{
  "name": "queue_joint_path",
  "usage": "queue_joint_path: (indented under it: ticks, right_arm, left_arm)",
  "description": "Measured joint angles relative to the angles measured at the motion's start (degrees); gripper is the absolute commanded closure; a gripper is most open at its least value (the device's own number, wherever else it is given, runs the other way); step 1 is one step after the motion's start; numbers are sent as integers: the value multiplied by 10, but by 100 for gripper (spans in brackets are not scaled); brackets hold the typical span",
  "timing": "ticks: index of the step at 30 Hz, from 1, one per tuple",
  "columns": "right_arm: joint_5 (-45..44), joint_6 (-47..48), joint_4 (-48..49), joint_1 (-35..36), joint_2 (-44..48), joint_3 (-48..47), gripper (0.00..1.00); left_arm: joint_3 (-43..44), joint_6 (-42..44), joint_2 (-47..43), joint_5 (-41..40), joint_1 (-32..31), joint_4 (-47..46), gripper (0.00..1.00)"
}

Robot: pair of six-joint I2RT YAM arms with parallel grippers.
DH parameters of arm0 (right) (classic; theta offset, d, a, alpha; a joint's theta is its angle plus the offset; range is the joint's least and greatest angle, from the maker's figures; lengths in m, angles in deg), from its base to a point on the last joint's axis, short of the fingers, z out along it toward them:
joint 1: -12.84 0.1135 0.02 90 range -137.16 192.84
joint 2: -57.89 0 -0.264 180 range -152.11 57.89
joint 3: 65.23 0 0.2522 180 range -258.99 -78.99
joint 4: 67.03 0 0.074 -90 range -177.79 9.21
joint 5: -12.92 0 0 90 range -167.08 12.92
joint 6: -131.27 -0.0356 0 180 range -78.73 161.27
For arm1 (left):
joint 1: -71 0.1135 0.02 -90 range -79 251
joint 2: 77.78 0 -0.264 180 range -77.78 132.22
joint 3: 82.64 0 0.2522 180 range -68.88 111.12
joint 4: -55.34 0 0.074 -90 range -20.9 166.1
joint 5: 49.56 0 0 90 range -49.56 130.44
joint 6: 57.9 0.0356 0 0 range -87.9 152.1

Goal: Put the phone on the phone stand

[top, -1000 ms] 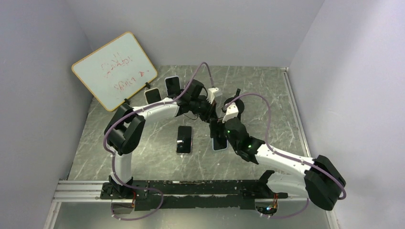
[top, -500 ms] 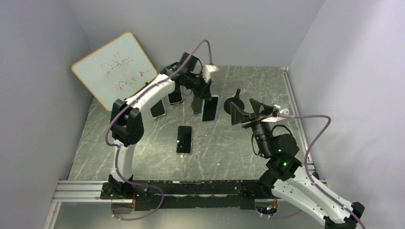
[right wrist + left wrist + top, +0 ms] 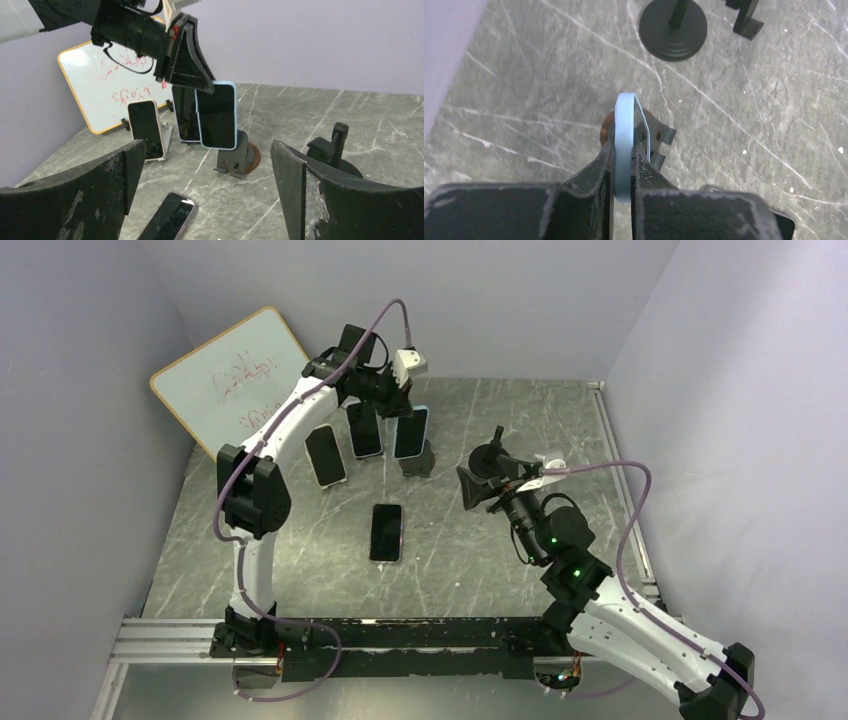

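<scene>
A light-blue phone hangs upright, screen facing the near side, with my left gripper shut on its top edge. The wrist view shows both fingers pressed on the phone's thin edge. Right under it stands a grey phone stand on a brown round base. The phone's lower edge is above the stand's front lip. My right gripper is wide open and holds nothing, to the right of the stand and facing it.
A dark phone lies flat mid-table. Two more phones lean on stands at the back left, before a whiteboard. A black round-based stand sits right of the grey one. Walls close three sides.
My left arm carried the blue phone from mid-table back and left to over the grey stand. My right gripper stayed open and its arm rose.
</scene>
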Motion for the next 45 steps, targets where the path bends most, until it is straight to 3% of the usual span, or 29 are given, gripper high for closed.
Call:
queue_joint_path:
  ticks: [16, 45]
  right_arm:
    - [19, -4, 12, 0, -33, 12, 0]
    - [44, 9, 31, 0, -72, 14, 0]
  left_arm:
    - [66, 87, 54, 93, 5, 38, 95]
    - [38, 83, 99, 147, 17, 9, 95]
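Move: Just ahead of the aimed-at phone stand, the left hand pinches the blue phone by its upper left edge; the stand's middle lies about 2 cm back, 4 cm right and 15 cm below this hand. The purple phone on its stand is some 9 cm left and 3 cm ahead, the round black stand about 20 cm right and 2 cm back, both lower. From the right hand, the phone stand lies roughly 17 cm ahead, 14 cm left and 25 cm below. Lowering the pinched blue phone onto the phone stand, the left hand first lifts about 1 cm while easing right, then sinks some 6 cm, ending about 2 cm farther right. The wrist turns clockwise about 15 degrees to square the phone to the stand, the fingers keeping their grip. The right hand, empty and wide open, sinks and drifts left about 4 cm. ##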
